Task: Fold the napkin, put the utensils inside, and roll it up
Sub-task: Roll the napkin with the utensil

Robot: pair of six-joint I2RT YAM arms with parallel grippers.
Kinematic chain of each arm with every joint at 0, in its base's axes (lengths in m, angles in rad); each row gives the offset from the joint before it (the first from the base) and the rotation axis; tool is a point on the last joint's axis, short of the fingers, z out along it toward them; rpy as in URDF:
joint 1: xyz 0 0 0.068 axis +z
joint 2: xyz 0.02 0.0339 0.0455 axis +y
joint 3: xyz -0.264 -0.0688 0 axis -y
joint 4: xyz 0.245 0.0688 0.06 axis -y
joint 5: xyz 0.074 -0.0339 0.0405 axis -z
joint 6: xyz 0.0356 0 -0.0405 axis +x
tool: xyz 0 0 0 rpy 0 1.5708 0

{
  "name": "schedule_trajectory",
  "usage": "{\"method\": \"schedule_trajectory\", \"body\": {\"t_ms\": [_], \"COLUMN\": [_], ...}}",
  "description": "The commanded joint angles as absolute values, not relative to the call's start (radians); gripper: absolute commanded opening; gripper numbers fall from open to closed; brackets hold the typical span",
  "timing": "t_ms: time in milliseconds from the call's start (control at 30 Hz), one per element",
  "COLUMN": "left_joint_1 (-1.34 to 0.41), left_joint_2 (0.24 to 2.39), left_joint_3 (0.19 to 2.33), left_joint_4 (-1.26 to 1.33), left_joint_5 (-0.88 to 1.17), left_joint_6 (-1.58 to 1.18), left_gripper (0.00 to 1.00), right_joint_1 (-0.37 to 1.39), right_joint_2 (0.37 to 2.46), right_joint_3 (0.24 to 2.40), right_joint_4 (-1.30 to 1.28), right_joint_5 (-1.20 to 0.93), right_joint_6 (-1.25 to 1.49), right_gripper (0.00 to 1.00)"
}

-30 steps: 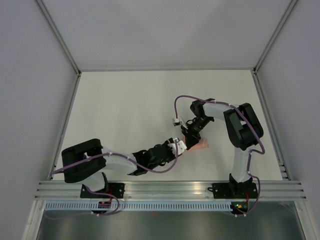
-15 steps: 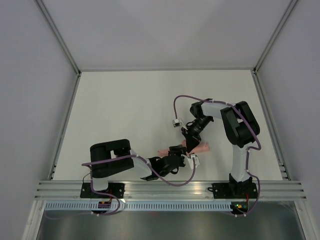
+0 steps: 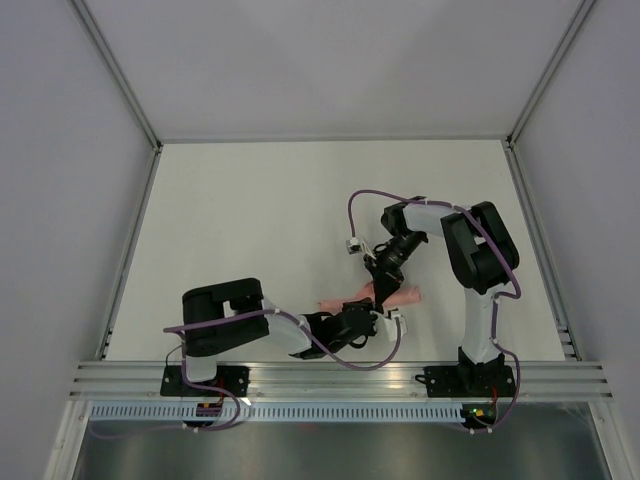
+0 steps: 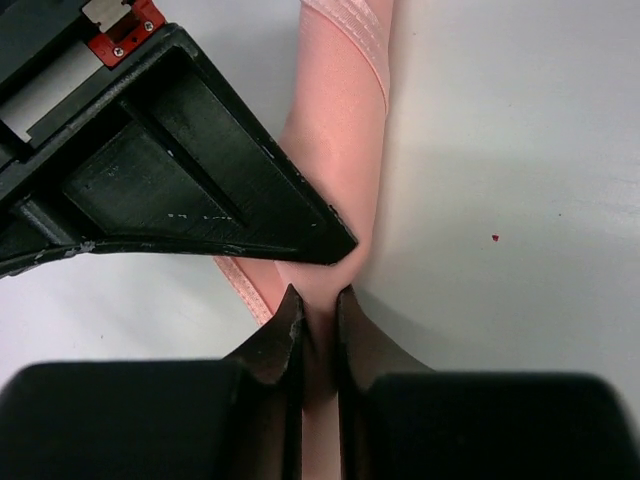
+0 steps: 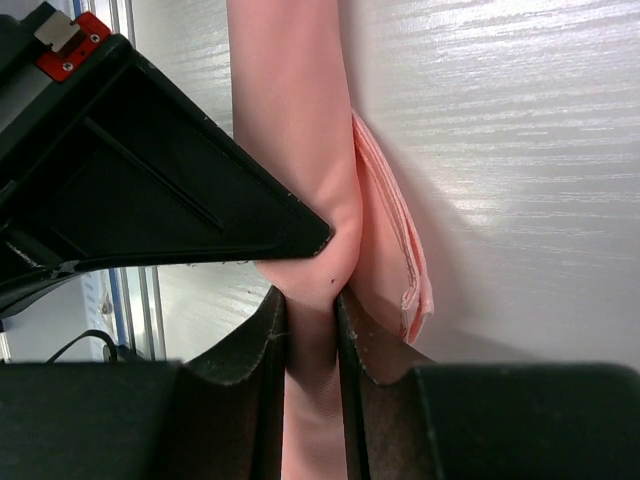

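The napkin [image 3: 404, 296] is a slim pink tube lying on the white table near the front, right of centre. My left gripper [image 3: 372, 308] comes at it from the near side and is shut on the roll [image 4: 340, 130]; in the left wrist view its tips [image 4: 318, 300] pinch the pink cloth. My right gripper [image 3: 381, 287] reaches down from the far side and is shut on the same roll [image 5: 290, 120], its tips [image 5: 310, 305] squeezing the fabric beside a layered hemmed end [image 5: 410, 290]. The two grippers nearly touch. The utensils are hidden.
The white table [image 3: 260, 220] stretches back to grey walls on three sides. An aluminium rail [image 3: 340, 380] with both arm bases runs along the near edge. The right arm's purple cable [image 3: 352, 215] loops above its wrist.
The left arm has folded back and swung its gripper to the near side of the roll. Its jaws have shut on the napkin. The right gripper has stayed shut in place.
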State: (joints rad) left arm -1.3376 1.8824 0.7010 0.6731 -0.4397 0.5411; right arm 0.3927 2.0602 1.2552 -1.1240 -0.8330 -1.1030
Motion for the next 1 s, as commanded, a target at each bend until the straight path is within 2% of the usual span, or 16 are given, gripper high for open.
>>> {"method": "schedule_trajectory", "body": {"t_ms": [0, 133, 200, 367, 733, 967], "left_joint_1": [-1.327, -1.312, -1.304, -1.287, -1.235, -1.186], "left_joint_2": [1.899, 1.885, 1.879, 1.871, 1.852, 1.858], "left_joint_3": [0.727, 0.729, 0.73, 0.73, 0.735, 0.775], "left_joint_4": [0.47, 0.428, 0.401, 0.376, 0.331, 0.255], "left_joint_5": [-0.335, -0.27, -0.235, -0.19, -0.094, -0.006], "left_joint_6": [0.42, 0.388, 0.368, 0.338, 0.288, 0.25], "left_gripper": [0.02, 0.02, 0.02, 0.02, 0.02, 0.02], "right_joint_1": [0.399, 0.399, 0.399, 0.393, 0.301, 0.233], "right_joint_2": [2.128, 2.103, 2.066, 2.002, 1.845, 1.709], "right_joint_3": [1.223, 1.213, 1.2, 1.18, 1.151, 1.095], "right_joint_4": [-1.002, -0.997, -0.993, -0.979, -0.887, -0.758], "right_joint_5": [-0.65, -0.657, -0.658, -0.66, -0.663, -0.67], "right_joint_6": [-1.166, -1.161, -1.154, -1.14, -1.029, -0.931], "right_gripper": [0.11, 0.34, 0.51, 0.64, 0.7, 0.7]}}
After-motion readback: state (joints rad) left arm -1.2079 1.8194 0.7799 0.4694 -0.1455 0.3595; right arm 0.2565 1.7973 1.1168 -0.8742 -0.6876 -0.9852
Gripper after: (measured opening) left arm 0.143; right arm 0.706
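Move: The rolled napkin lies crosswise under both my hands, pinched by each, its middle about 4 cm to the left of my right hand and 1 cm left of my left hand, at finger height. A loose corner of the napkin sticks out on the far side, some 3 cm ahead and 3 cm left of my right hand. The roll's right end lies roughly 6 cm to that hand's right, level with it. I open my right fingers wide and let go of the roll, easing about 1 cm up and back, then swing that hand some 6 cm forward and 4 cm right, away from my left hand, its fingers tipping to point more steeply down. My left hand keeps its pinch, creeps about 1 cm right and tips down some 15 degrees. ##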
